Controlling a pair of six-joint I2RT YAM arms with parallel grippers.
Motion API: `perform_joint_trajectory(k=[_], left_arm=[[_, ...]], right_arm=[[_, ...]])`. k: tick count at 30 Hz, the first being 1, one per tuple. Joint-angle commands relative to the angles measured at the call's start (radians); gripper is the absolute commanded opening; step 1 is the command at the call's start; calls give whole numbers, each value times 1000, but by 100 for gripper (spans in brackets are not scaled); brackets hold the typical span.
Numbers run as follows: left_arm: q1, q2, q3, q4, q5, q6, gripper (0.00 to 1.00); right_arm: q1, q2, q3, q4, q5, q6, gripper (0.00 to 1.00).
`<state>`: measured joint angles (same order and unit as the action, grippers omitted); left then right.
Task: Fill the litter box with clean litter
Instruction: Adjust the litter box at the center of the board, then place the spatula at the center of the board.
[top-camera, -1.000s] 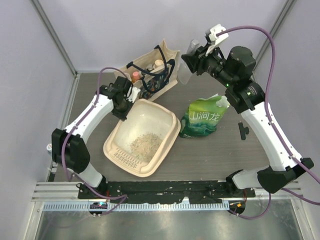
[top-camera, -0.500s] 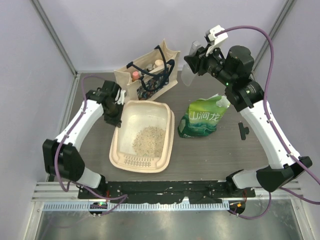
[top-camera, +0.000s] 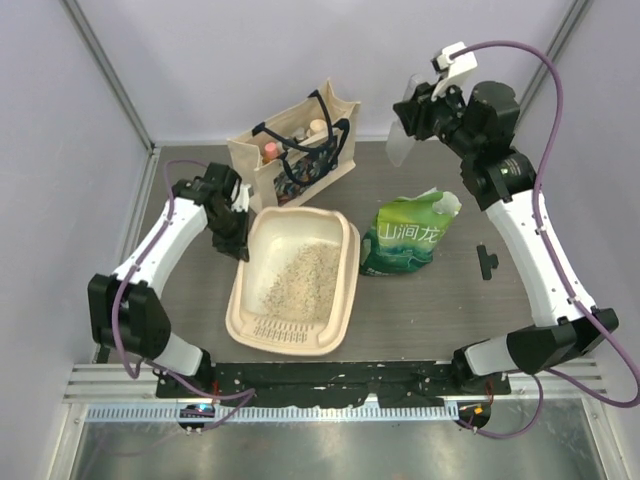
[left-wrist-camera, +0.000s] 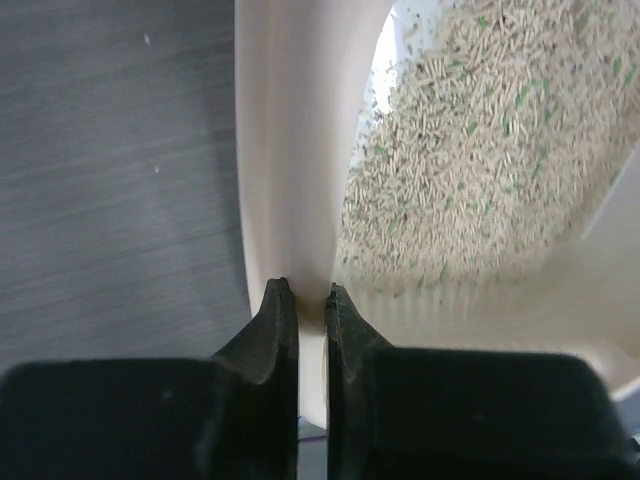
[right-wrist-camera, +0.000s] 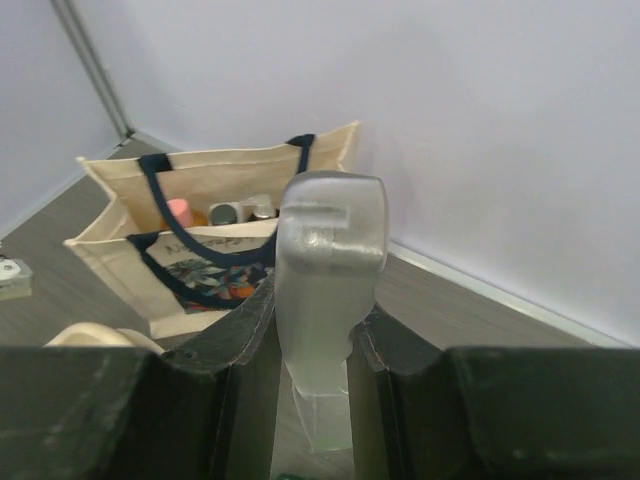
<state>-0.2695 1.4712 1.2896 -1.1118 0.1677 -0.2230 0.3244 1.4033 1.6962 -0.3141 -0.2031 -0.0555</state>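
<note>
The cream litter box (top-camera: 242, 318) lies on the table in front of the left arm, its ribbed strip at the near end. Clean litter (top-camera: 300, 272) covers part of its floor as a pale speckled patch. My left gripper (top-camera: 240, 243) is shut on the box's far left rim. In the left wrist view the fingers (left-wrist-camera: 305, 292) pinch the rim (left-wrist-camera: 285, 150), with the litter (left-wrist-camera: 470, 150) to their right. My right gripper (top-camera: 415, 115) is raised high at the back right. It is shut on a translucent plastic scoop (right-wrist-camera: 330, 250), which also shows from above (top-camera: 400, 142).
A green bag with white characters (top-camera: 405, 238) stands right of the box, its top open. A beige tote bag with dark handles (top-camera: 295, 150) holding several items stands behind the box, also seen from the right wrist (right-wrist-camera: 200, 200). A small black part (top-camera: 487, 262) lies at right.
The left gripper has swung the litter box from a diagonal to nearly straight, and the litter has spread. The right arm has lowered slightly and moved right with the scoop.
</note>
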Motion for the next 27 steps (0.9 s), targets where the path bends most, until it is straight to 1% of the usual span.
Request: perform_joint_trajectory(k=[1, 2, 3, 4, 5, 7, 9, 10, 11, 12, 14, 16, 17, 18, 19, 20, 22, 24, 27], left_arm=[[49, 45, 47, 53, 125, -36, 17], [49, 34, 33, 55, 145, -38, 28], [49, 26, 24, 61, 154, -39, 36], [49, 20, 25, 73, 171, -36, 42], [49, 20, 36, 75, 174, -26, 46], [49, 21, 69, 73, 176, 3, 64], [49, 20, 88, 58, 187, 26, 65], [49, 14, 97, 41, 184, 34, 67], [49, -1, 97, 34, 171, 42, 68], [49, -12, 96, 14, 176, 54, 68], [49, -41, 93, -12, 179, 100, 68], [50, -63, 85, -39, 191, 143, 69], [49, -74, 85, -46, 199, 186, 69], [47, -89, 89, -58, 196, 204, 68], [47, -98, 91, -57, 190, 217, 68], [47, -110, 89, -48, 187, 218, 68], [38, -138, 85, 1, 185, 218, 67], [12, -143, 103, 44, 170, 196, 64], [-22, -141, 131, 113, 148, 180, 64]], right_arm=[[-102, 25, 65, 46, -2, 81, 1], [-122, 29, 86, 46, -10, 98, 1], [-140, 33, 92, 44, -10, 100, 1], [-159, 34, 97, 44, -10, 97, 1], [-197, 34, 102, 44, -9, 85, 1], [-234, 31, 100, 37, 13, 28, 1], [-304, 36, 95, 32, 27, -3, 1], [-339, 39, 91, 18, 43, -3, 1], [-404, 45, 77, 9, 44, 2, 1], [-436, 45, 66, -3, 39, 15, 1], [-505, 42, -1, -31, 2, 23, 1], [-603, 22, -77, -55, -47, 26, 1], [-632, 17, -99, -68, -68, 20, 1], [-692, 10, -118, -97, -91, 14, 1], [-717, 3, -150, -111, -116, -6, 1], [-738, 2, -162, -126, -177, -18, 1], [-790, 16, -165, -210, -237, -55, 1], [-817, 34, -162, -313, -346, -115, 1], [-837, 75, -156, -431, -433, -185, 1]])
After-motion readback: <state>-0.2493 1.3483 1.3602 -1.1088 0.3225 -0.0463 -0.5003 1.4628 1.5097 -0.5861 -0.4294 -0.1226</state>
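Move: My left fingers are shut on the litter box's left rim; the box's middle lies about 10 cm to the right, 5 cm back and 6 cm lower. From this hand the litter bag stands about 35 cm right and 4 cm ahead, the tote roughly 9 cm right and 22 cm ahead. My right hand, high up with the scoop, heads for the board's bare right side, where a black clip lies some 24 cm right, 14 cm back and 43 cm below. I open my left fingers wide and let go of the litter box's rim, easing about 2 cm forward and slightly right, then draw back and lift some 6 cm clear. Meanwhile my right hand keeps its hold on the scoop and sweeps about 30 cm right, away from the tote, then sinks roughly 16 cm, swinging clockwise and tipping down some 30 degrees. ##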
